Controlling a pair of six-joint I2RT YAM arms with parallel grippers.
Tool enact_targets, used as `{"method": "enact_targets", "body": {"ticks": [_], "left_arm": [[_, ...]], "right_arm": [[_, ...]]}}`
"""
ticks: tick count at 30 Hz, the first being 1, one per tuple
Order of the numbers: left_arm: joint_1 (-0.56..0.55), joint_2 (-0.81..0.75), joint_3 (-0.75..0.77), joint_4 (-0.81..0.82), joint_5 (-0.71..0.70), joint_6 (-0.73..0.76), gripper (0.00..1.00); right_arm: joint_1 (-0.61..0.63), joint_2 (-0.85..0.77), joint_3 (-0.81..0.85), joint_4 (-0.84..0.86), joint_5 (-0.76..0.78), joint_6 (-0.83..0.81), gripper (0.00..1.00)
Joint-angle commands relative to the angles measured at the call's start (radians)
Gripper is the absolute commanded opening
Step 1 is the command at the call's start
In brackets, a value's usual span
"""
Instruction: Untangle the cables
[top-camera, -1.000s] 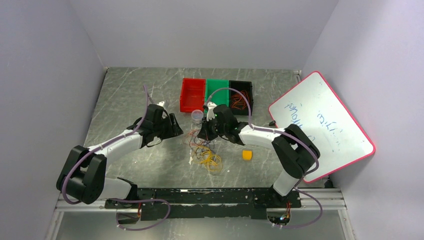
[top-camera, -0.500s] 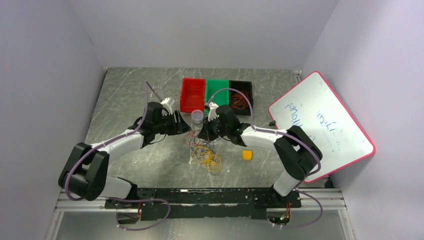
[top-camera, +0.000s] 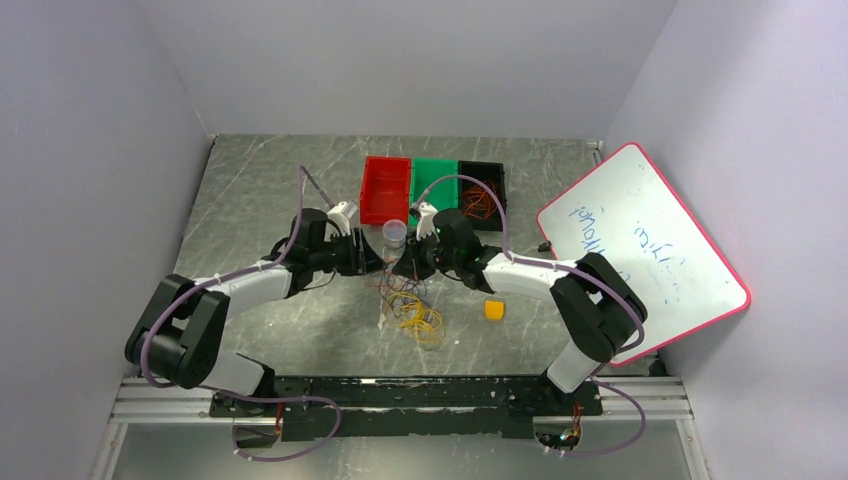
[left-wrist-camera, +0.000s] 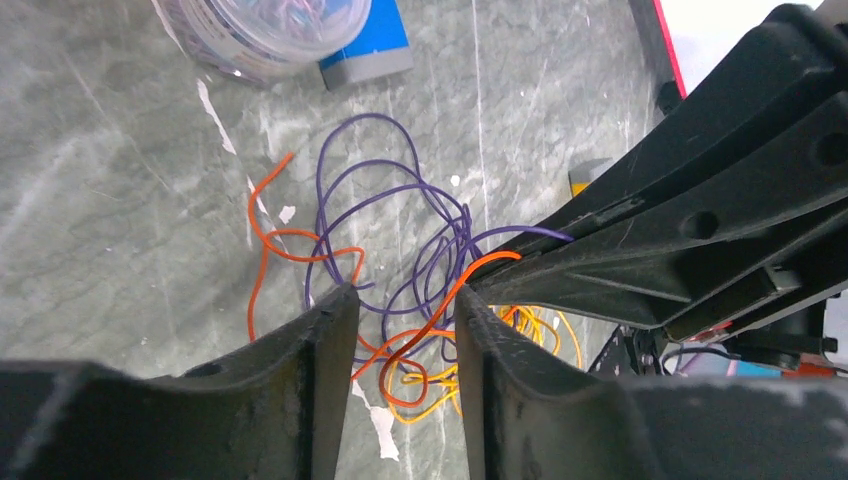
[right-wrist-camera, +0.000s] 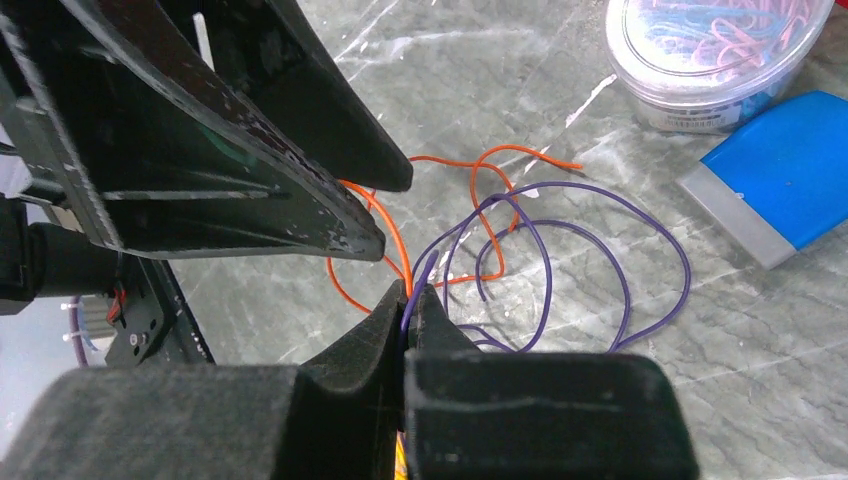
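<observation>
The cables (top-camera: 408, 300) lie tangled mid-table between both grippers: purple loops (left-wrist-camera: 370, 190), a red-orange strand (left-wrist-camera: 262, 240) and a yellow-orange bundle (left-wrist-camera: 530, 325) nearest the arm bases. My right gripper (right-wrist-camera: 410, 295) is shut, pinching a purple strand (right-wrist-camera: 600, 230) at its tips, with the red-orange strand (right-wrist-camera: 480, 165) running into the same pinch. My left gripper (left-wrist-camera: 403, 300) faces it tip to tip just above the tangle. It is open, and a red-orange loop passes through the gap between its fingers. The two grippers (top-camera: 378, 262) (top-camera: 412, 260) nearly touch.
A clear tub of coloured clips (top-camera: 395, 231) and a blue card (right-wrist-camera: 790, 180) sit just behind the tangle. Red (top-camera: 386, 188), green (top-camera: 434, 183) and black (top-camera: 480, 190) bins stand farther back. A yellow block (top-camera: 494, 309) lies right of the cables. A whiteboard (top-camera: 640, 250) leans at the right.
My left gripper has travelled right, from just left of the tangle to right up against the right gripper's tips, and its jaws have narrowed a little. The right gripper has barely moved.
</observation>
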Motion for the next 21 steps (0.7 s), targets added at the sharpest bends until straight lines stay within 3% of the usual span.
{"method": "enact_targets", "body": {"ticks": [1, 9, 11, 15, 21], "left_arm": [[0.004, 0.027, -0.016, 0.090, 0.087, 0.010, 0.41], [0.003, -0.025, 0.010, 0.007, 0.008, 0.019, 0.08], [0.004, -0.052, 0.026, -0.046, -0.027, 0.032, 0.07], [0.003, -0.111, 0.084, -0.150, -0.086, 0.076, 0.07], [0.003, -0.177, 0.191, -0.292, -0.101, 0.156, 0.07]], "right_arm": [[-0.005, -0.023, -0.006, 0.043, -0.019, 0.018, 0.00], [-0.006, -0.028, -0.002, 0.015, 0.002, -0.004, 0.00], [-0.005, -0.035, -0.002, 0.003, 0.016, -0.012, 0.05], [-0.005, -0.062, -0.006, -0.022, 0.052, -0.031, 0.30], [-0.005, -0.114, 0.011, -0.018, 0.084, -0.039, 0.42]]}}
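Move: The orange cable's raised strand runs between the open left fingertips, about 1 cm right of the hand point, level with it otherwise. The right fingers are still shut on that strand, at their own hand point, together with the purple cable. From the left hand, the purple coil lies some 5 cm right, 3 back and 6 below, the yellow cable 7 right, 9 back and 6 below, and the clear tub 2 right, 6 ahead and 4 below. Left pinches the orange cable and rises about 5 cm while right opens, releasing both cables, rising 2 cm. ##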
